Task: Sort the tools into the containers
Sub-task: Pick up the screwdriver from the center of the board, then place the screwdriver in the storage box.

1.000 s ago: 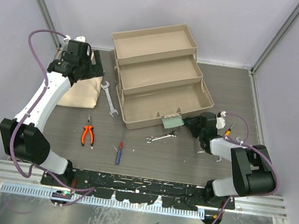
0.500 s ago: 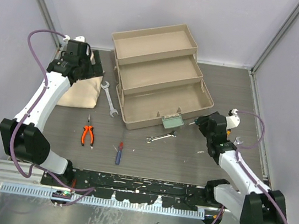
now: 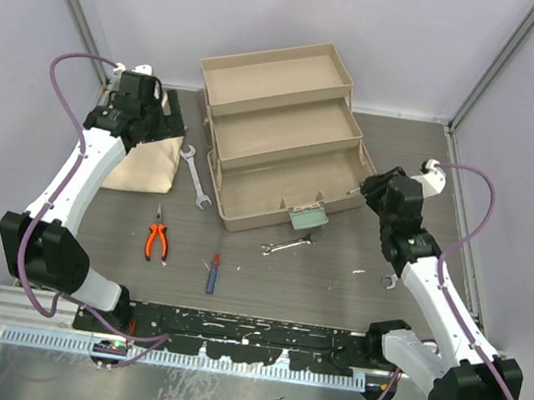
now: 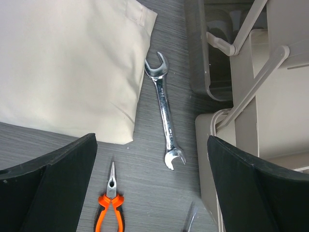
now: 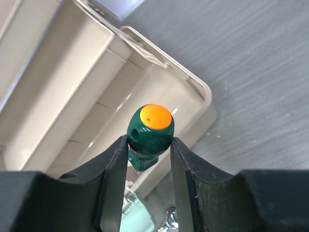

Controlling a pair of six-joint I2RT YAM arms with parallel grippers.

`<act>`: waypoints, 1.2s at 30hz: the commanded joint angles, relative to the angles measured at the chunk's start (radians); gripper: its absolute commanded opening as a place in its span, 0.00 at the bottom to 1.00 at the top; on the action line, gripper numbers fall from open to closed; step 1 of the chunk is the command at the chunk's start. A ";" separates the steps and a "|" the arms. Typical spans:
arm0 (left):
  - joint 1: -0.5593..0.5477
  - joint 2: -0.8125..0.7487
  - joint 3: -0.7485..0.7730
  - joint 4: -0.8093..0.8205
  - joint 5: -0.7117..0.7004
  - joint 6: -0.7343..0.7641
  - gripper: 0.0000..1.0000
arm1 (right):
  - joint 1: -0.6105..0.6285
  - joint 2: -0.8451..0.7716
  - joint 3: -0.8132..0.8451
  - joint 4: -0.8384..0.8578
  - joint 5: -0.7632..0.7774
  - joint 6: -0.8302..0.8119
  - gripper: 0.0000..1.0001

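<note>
My right gripper (image 5: 148, 145) is shut on the green handle of a screwdriver (image 5: 150, 128) with an orange cap. It hangs at the right corner of the toolbox's lowest tray (image 3: 293, 189). The middle tray (image 3: 282, 128) and top tray (image 3: 277, 74) step up behind it. My left gripper (image 4: 151, 139) is open, high over a long silver wrench (image 4: 164, 111) and orange-handled pliers (image 4: 111, 208). On the table in front lie a blue-red screwdriver (image 3: 213, 273) and a small wrench (image 3: 287, 247).
A tan cloth bag (image 3: 143, 163) lies left of the toolbox, under my left arm. A pale green latch (image 3: 305, 215) sticks out at the toolbox's front. Grey walls close in the table on three sides.
My right arm has risen beside the toolbox's right corner, carrying the green screwdriver. The left arm has not moved.
</note>
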 commanded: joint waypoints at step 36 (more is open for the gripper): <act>0.006 -0.023 -0.005 0.041 0.029 0.014 0.99 | 0.004 1.108 1.326 0.170 -0.362 0.108 0.23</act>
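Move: The screwdriver is already in my right fingers. The middle of the toolbox's top tray, where I take it, lies about 27 cm ahead of this hand, 26 cm to its left and roughly level with it. The middle tray is some 16 cm ahead, 22 cm left and 7 cm below; the bottom bin is 7 cm ahead, 19 cm left, 15 cm below. From my left hand the top tray is about 18 cm ahead and 23 cm right. I sweep my right hand forward about 27 cm, drifting some 13 cm left, past the right ends of the lower trays towards the top tray. I climb 10 cm mostly in the first half, then level off, turning the wrist about 15 degrees counter-clockwise while the fingers tip up and the hand's left side rises. My fingers keep their grip on the green handle. ##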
